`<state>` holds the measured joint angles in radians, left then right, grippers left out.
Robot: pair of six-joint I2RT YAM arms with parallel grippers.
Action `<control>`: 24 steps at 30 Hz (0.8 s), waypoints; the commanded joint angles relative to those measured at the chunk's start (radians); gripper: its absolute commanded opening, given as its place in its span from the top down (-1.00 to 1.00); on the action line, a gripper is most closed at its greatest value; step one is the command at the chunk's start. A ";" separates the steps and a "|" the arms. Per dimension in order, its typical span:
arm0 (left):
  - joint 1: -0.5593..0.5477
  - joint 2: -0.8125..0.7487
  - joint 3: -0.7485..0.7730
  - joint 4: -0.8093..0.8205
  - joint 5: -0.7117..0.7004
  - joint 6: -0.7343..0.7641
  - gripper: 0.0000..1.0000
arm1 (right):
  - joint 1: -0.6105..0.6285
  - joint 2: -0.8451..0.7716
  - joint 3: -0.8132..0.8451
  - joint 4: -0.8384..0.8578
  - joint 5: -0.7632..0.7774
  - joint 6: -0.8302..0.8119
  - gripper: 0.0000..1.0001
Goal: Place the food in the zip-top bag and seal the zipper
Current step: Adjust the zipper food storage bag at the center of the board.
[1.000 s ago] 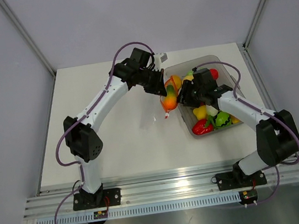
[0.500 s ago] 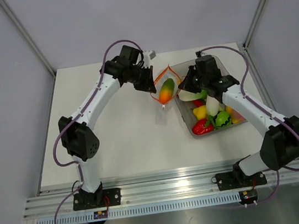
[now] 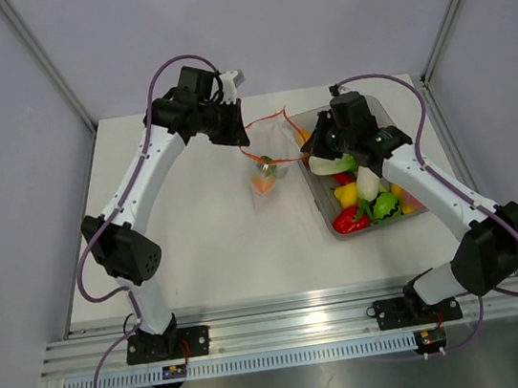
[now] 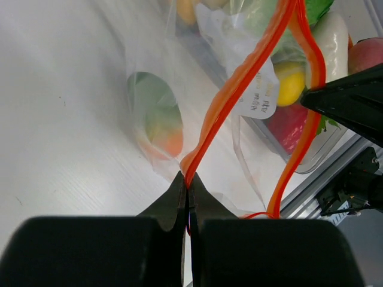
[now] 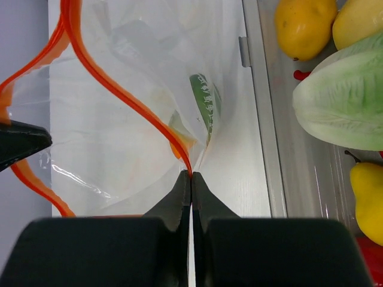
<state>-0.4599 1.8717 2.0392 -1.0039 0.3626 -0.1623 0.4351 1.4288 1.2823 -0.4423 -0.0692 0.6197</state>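
The clear zip-top bag (image 3: 268, 154) hangs over the table between my two grippers, its mouth open. My left gripper (image 3: 237, 135) is shut on the left side of the red-orange zipper (image 4: 239, 84). My right gripper (image 3: 309, 144) is shut on the zipper's (image 5: 119, 89) other side. One orange-and-green piece of food (image 3: 264, 178) lies in the bag's bottom, also visible through the plastic as the bagged food (image 4: 157, 116) in the left wrist view. More food (image 3: 367, 196) sits in the grey tub (image 3: 323, 206) under my right arm.
In the tub lie a yellow lemon (image 5: 305, 24), a pale green cabbage (image 5: 344, 104), a yellow pear (image 5: 368, 197) and a red pepper (image 3: 350, 222). The tub's left wall (image 5: 263, 119) runs close beside the right gripper. Grey walls enclose the table.
The right gripper has shut on the zipper's right side. The left arm has pulled back and to the left, stretching the bag's mouth, and the food has sunk lower in the bag.
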 commanded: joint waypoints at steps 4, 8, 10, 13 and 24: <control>-0.048 -0.057 -0.112 0.114 0.064 -0.040 1.00 | 0.001 0.061 -0.041 0.014 0.015 -0.011 1.00; -0.101 -0.023 -0.123 0.122 0.055 -0.048 1.00 | -0.001 0.045 -0.069 -0.007 0.057 -0.009 0.72; -0.112 -0.010 -0.100 0.117 0.053 -0.046 1.00 | -0.001 0.016 -0.070 -0.025 0.104 -0.021 0.32; -0.129 0.017 -0.065 0.102 0.049 -0.043 1.00 | 0.001 -0.048 -0.063 -0.091 0.190 -0.038 -0.37; -0.143 0.049 -0.047 0.099 0.045 -0.039 1.00 | -0.202 -0.228 -0.179 -0.228 0.333 -0.081 -0.68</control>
<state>-0.5987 1.9160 1.9465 -0.9409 0.3923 -0.1963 0.3065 1.1854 1.1580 -0.6018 0.2077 0.5724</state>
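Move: Below the two shut grippers, which both pinch the bag's orange rim, the mango lies low in the bag: about 8 cm back, 3 cm right and 19 cm down from the left hand; some 3 cm back, 10 cm left and 17 cm down from the right. In the bin, about as far below the right hand, the cabbage is level with it and 9 cm right, the white radish 8 cm back and 17 cm right, and the yellow pear 10 cm back and 11 cm right. Lowering its side of the bag about 6 cm, the right hand opens its fingers and lets go of the rim, then climbs back up and swings some 12 cm right over the bin, turning roughly 20 degrees clockwise. The left hand keeps its pinch on the rim and carries the bag right, back and down, nearly 6 cm rightward, then holds there. ##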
